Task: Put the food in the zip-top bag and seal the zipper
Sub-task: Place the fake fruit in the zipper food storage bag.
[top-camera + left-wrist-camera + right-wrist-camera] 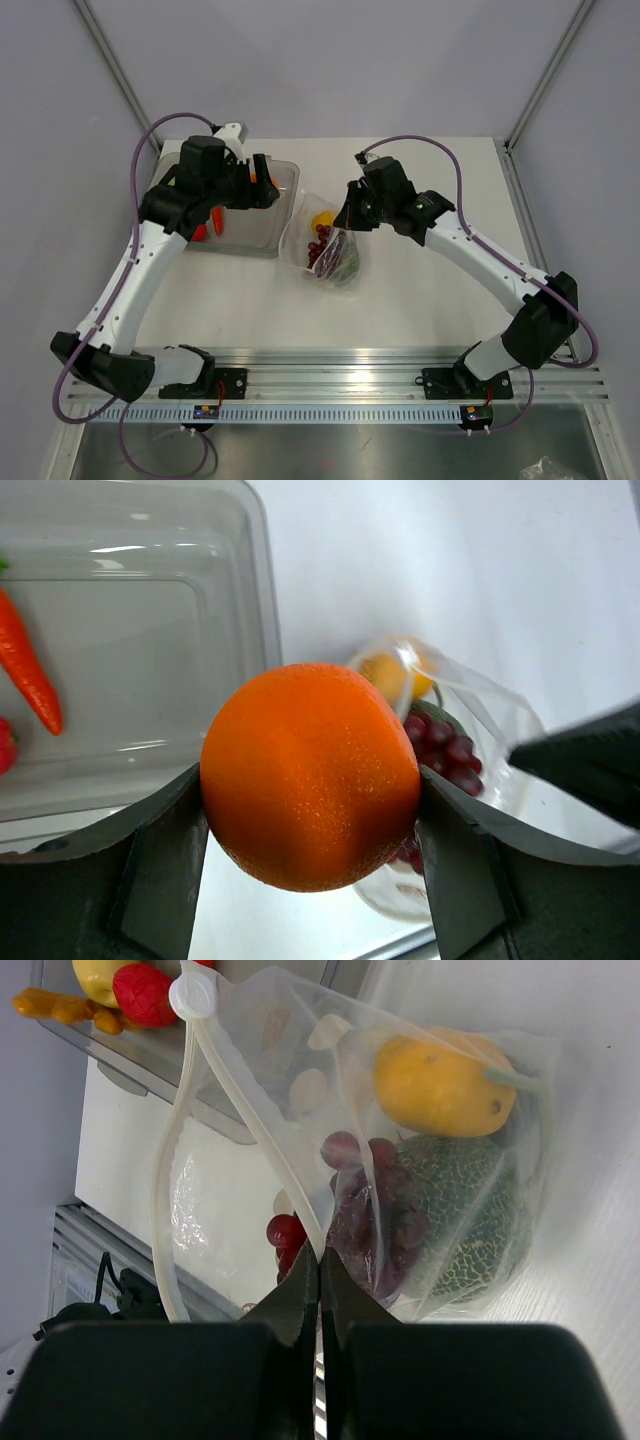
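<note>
My left gripper (310, 815) is shut on the orange (310, 775), with a finger pressed against each side, and holds it above the tray's right edge (288, 178). The zip-top bag (326, 252) lies on the table between the arms with its mouth held open. Inside it are a yellow fruit (440, 1085), dark purple grapes (372, 1210) and a green netted piece (470, 1210). My right gripper (320, 1258) is shut on the bag's mouth edge at the zipper (245, 1100). A carrot (30, 670) and a red piece (5, 745) lie in the tray.
The grey translucent tray (200, 600) stands at the back left and also holds a yellow piece (95, 975) and a red piece (145, 995). Frame posts rise at the table's back corners. A metal rail (330, 385) runs along the near edge.
</note>
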Motion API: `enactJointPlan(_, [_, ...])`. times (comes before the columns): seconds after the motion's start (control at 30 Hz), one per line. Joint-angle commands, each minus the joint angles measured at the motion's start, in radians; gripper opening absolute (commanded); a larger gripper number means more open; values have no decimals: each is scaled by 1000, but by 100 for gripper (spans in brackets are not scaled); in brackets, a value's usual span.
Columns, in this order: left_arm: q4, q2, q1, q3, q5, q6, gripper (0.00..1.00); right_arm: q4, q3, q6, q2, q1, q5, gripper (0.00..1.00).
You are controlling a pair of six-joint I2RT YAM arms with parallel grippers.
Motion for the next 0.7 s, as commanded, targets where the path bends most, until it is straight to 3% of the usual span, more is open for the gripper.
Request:
enactJointPlan(0.0, [-9,-82,-39,-38,85,0,33,41,19,13,-35,9,-11,0])
enactJointPlan(0.37, [46,-99,-146,-131,254,-51,36,46,-3,29,-70,9,-3,0])
enactJointPlan(0.67, [135,33,-248,-104,46,-111,36,37,-20,32,-107,9,11,0])
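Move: The left gripper already holds the orange. The open bag mouth it is bound for is about 10 cm to its right, roughly level fore-and-aft and some 13 cm lower. Inside, the grapes are about 5 cm ahead, 12 cm right and 22 cm down, and the yellow fruit some 7 cm farther out, 13 cm right of the hand. The right fingertips, pinching the rim, have the mouth's middle about 7 cm to their left, 3 cm ahead and 6 cm below. Bring the left gripper with its orange to the bag mouth, keeping the grip: swing back and to the right first, then mostly right and down, about 9 cm right, 7 cm back and 4 cm lower in all, turning the fingers roughly 20 degrees clockwise and tipping them slightly down. Keep the right fingers shut on the bag's rim and raise it by 1 to 2 cm. ##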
